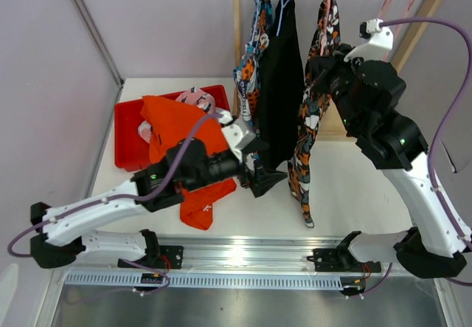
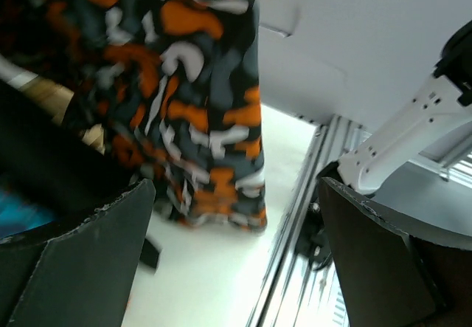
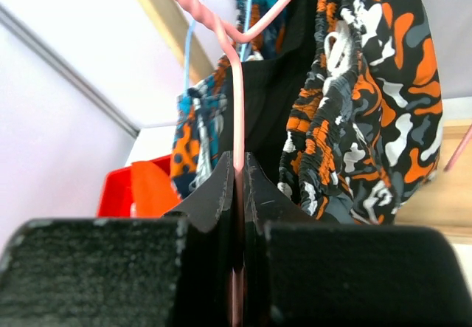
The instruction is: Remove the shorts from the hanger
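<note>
Three pairs of shorts hang on the wooden rack: blue with orange-white print (image 1: 251,65), plain black (image 1: 282,76) and orange-black-white blotched (image 1: 313,113). The blotched pair hangs from a pink hanger (image 3: 237,83). My right gripper (image 1: 316,69) is shut on that hanger's wire, beside the blotched shorts (image 3: 369,98). My left gripper (image 1: 269,179) is open and empty, low between the black and blotched pairs; the blotched hem (image 2: 199,113) hangs in front of it. Plain orange shorts (image 1: 181,139) lie over the red bin (image 1: 125,131), with pink printed shorts (image 1: 193,98) behind.
The rack's wooden posts (image 1: 237,24) and top bar stand at the back. Two more pink hangers (image 1: 391,2) hang empty at the right. A metal rail (image 1: 243,257) runs along the near table edge. A purple wall stands left and behind.
</note>
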`<state>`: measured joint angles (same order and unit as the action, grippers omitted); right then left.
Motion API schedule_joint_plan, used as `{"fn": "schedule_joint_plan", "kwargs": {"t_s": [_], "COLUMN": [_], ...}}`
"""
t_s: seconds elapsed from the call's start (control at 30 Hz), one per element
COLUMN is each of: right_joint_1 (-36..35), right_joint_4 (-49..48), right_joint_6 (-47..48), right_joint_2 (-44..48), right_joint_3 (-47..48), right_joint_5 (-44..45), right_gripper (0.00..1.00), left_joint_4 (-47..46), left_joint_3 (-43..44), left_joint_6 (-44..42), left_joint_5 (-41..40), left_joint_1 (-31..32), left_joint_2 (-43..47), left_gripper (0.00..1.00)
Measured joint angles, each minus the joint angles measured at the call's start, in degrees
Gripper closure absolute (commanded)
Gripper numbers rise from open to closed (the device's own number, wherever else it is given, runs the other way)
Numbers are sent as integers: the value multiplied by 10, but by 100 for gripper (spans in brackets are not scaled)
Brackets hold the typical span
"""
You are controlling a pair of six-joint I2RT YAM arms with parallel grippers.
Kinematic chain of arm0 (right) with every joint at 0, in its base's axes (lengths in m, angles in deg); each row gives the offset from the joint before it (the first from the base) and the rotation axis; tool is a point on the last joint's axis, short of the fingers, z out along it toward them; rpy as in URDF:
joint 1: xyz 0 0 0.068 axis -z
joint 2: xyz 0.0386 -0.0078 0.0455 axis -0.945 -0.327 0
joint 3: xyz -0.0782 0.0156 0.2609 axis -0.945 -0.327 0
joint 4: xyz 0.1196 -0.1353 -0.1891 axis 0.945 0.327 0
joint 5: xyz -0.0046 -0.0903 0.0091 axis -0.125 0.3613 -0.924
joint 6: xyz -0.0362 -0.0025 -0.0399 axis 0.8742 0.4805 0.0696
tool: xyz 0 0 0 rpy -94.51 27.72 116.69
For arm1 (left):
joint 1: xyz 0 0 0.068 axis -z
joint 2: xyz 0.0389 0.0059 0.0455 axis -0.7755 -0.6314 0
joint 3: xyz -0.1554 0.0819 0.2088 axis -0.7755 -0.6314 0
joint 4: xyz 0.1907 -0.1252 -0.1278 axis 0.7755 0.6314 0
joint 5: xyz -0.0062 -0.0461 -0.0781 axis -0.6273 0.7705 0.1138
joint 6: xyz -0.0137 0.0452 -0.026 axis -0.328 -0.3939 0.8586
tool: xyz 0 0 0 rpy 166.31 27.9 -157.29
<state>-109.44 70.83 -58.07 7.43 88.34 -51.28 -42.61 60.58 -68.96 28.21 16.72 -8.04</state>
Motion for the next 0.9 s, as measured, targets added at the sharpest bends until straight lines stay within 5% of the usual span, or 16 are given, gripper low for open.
{"fn": "schedule_joint_plan", "kwargs": {"t_s": [0.43,0.47,0.57,0.6,0.9], "right_joint_1": [-95,-96,-96,-96,-96], "right_joint_4": [0,1,4,5,10], "right_joint_6": [-4,-4,-7,-8,8], "right_joint_2": [48,50,57,60,74], "right_joint_3": [-43,-46,-54,-56,-52], "right_joint_5": [101,103,106,106,134], "right_gripper": [100,100,100,100,100], "left_joint_4": [-136,-141,-161,-168,-201], "left_joint_3": [36,43,59,62,34], "left_joint_6": [-9,-9,-11,-12,-16], "left_joint_5": [18,13,-8,-16,-76], "left_joint_1": [45,49,54,55,77], "left_joint_2": [-171,-176,-187,-191,-190], "left_gripper": [1,5,55,99,100]}}
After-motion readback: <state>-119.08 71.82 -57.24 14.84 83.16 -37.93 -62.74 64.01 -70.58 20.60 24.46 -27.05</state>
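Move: The camo shorts hang from the hanger held by the right hand, their middle about 11 cm to the left hand's right, 4 cm ahead and slightly above. The black shorts hang some 14 cm ahead of the left hand and 3 cm to its right, the blue shorts about 15 cm ahead and 5 cm left. From the right hand, the camo shorts' middle is roughly 7 cm ahead, 2 cm right and 12 cm below. Left hand reaches about 10 cm right and pinches the camo shorts; right draws their hanger back 5 cm. ##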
